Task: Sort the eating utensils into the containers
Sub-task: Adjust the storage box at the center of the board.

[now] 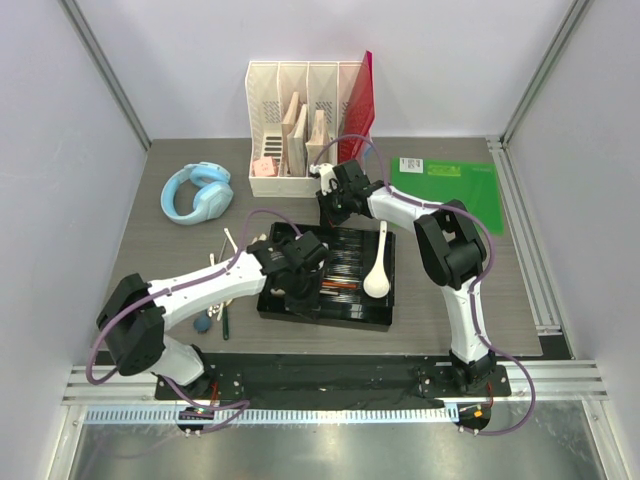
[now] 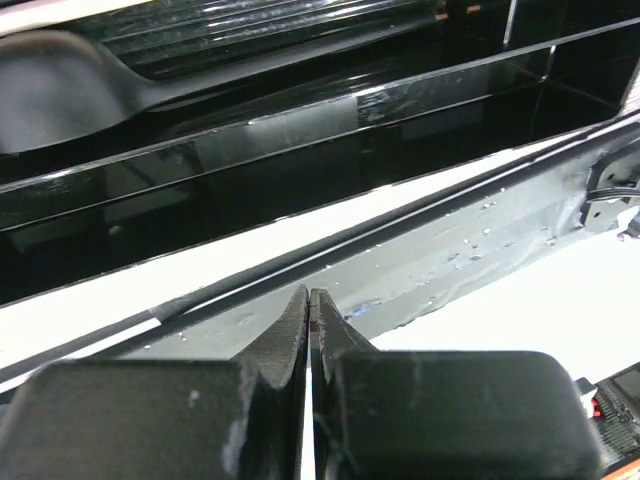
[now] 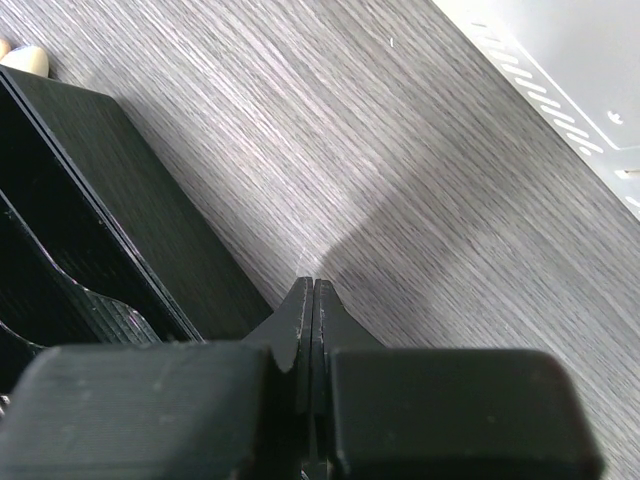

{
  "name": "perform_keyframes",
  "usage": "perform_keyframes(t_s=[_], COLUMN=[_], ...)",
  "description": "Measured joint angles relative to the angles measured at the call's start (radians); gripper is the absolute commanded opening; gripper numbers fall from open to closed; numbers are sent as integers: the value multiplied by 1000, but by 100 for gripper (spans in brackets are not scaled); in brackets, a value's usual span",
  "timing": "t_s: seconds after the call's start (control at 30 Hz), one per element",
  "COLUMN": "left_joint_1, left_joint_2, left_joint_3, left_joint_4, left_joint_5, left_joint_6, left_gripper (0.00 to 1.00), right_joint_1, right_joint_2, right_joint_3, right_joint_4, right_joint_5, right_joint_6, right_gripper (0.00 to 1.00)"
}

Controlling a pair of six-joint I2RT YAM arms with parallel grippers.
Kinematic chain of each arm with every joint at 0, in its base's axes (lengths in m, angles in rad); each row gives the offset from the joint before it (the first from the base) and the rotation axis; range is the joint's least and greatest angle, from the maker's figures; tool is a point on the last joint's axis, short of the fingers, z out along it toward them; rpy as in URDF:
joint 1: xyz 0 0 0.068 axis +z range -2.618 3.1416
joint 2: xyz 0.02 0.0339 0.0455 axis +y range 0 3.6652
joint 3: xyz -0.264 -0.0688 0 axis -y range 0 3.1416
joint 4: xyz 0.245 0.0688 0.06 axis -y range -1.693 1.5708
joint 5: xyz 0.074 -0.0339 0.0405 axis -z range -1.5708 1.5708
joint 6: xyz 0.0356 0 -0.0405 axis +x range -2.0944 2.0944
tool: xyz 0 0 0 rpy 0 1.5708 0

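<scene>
The black tray lies mid-table, with a white ceramic soup spoon in its right part and dark and reddish utensils in its middle compartments. My left gripper hangs over the tray's left side, shut and empty. Its view shows the tray's long dividers and a dark spoon shape further in. My right gripper is shut and empty, just above the grey table beyond the tray's far edge. More utensils lie left of the tray.
A white slotted organizer with a red folder stands at the back. Blue headphones lie at the back left and a green mat at the back right. A dark-handled piece and a blue object lie near the left arm.
</scene>
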Motion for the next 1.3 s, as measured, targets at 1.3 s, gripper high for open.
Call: perform_keyframes(t_s=[1.3], left_joint_1=[-41], left_joint_2=[301], left_joint_3=[116], left_joint_4=[98], left_joint_5=[50], left_joint_6=[106], left_gripper=[0], right_joint_1=[1], right_joint_2=[0], right_joint_3=[21], right_joint_4=[-97], right_joint_5=[-132], right_joint_6=[-56], right_gripper=[1])
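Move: The storage box's middle lies about 11 cm ahead of the left hand, 4 cm to its right and 5 cm lower. From the right hand, at the far wall, the box's middle is some 12 cm back, straight behind and about 1 cm lower. The white ladle in the box stands about 11 cm ahead and 15 cm right of the left hand; loose cutlery lies about 12 cm ahead and 19 cm left of that hand. Left hand sinks about 5 cm by the near wall, then shifts rightward; right hand pushes far wall back. ##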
